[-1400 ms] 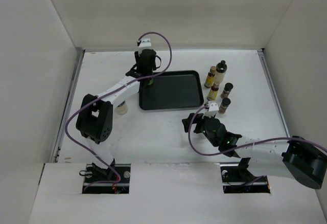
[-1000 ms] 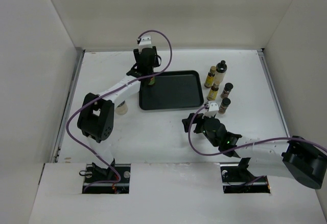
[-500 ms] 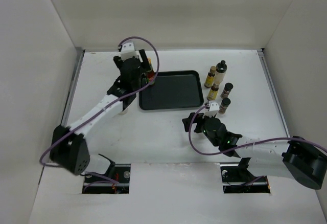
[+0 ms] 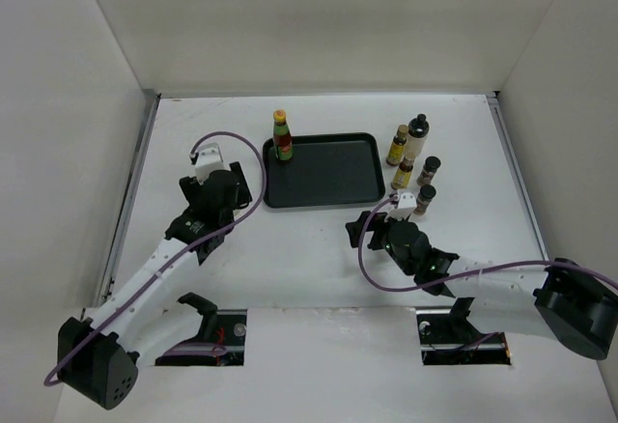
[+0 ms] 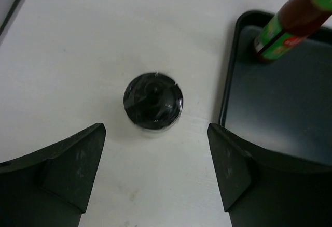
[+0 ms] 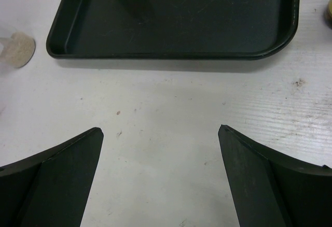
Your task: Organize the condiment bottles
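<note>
The red bottle with green neck and yellow cap (image 4: 281, 135) stands upright in the far left corner of the black tray (image 4: 333, 191); it also shows in the left wrist view (image 5: 290, 22). My left gripper (image 4: 218, 197) is open and empty, left of the tray. A white black-capped jar (image 5: 153, 100) stands on the table just ahead of its fingertips (image 5: 85, 149); the arm hides it from above. Right of the tray stand two amber bottles (image 4: 398, 145), two dark-brown ones (image 4: 430, 169) and a pale black-capped one (image 4: 417, 131). My right gripper (image 4: 365, 228) is open and empty, near the tray's front edge (image 6: 176, 56).
White walls close in the table on the left, back and right. In the right wrist view a pale round shape (image 6: 18, 50) lies left of the tray, too blurred to name. Both arm bases sit at the near edge.
My left gripper let go of the red bottle in the tray's far left corner and drew back to the near left, over the black-capped jar. The right arm has barely moved.
</note>
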Tool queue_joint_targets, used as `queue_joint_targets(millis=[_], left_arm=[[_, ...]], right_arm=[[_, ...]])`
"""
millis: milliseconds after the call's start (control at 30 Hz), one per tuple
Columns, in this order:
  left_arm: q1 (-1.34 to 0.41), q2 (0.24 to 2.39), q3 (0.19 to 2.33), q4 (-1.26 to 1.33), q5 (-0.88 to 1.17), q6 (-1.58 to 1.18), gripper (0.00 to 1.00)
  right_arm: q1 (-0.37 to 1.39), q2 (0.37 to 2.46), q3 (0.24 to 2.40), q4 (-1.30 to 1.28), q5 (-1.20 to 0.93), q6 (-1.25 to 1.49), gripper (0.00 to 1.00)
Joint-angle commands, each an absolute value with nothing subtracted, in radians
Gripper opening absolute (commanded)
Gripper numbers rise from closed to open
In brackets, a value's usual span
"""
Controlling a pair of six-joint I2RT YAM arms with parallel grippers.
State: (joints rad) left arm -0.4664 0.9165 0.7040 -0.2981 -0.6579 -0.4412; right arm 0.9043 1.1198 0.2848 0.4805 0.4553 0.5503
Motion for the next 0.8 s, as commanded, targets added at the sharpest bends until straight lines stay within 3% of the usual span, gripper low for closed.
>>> queue_joint_targets(millis=[0, 767], left_arm=[[-0.456, 0.943, 0.673, -0.324, -0.627, -0.494, 0.80], [-0.401, 1.235, 0.669, -0.043, -0.704, -0.445, 0.78]], right_arm=[[0.903, 1.124, 0.293, 0.540, 0.451, 0.563, 1.00], [0.912, 1.152, 0.307, 0.535, 0.453, 0.560, 1.00]])
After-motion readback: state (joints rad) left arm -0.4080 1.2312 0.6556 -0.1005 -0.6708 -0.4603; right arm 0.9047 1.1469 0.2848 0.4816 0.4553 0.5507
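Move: The black-capped condiment bottle stands about 7 cm ahead of the open left hand and a centimetre to its left, its middle some 10 cm lower. The red sauce bottle, already in the tray, is about 21 cm ahead and 12 cm to the right, its middle 5 cm below; the tray's centre lies 17 cm ahead, 21 cm right and 15 cm down. From the right hand, the black-capped bottle is roughly 11 cm ahead and 32 cm left, near its height. The left hand sinks steeply towards the black-capped bottle, nearly 8 cm in all, most of it early and with a slight draw back at the very start, while the fingers tip about 10 degrees further down. As the drop eases off it reaches some 4 cm forward at the bottle, gripper still wide open, swinging a few degrees counter-clockwise and bringing the fingertips close to the cap without any visible grip. ##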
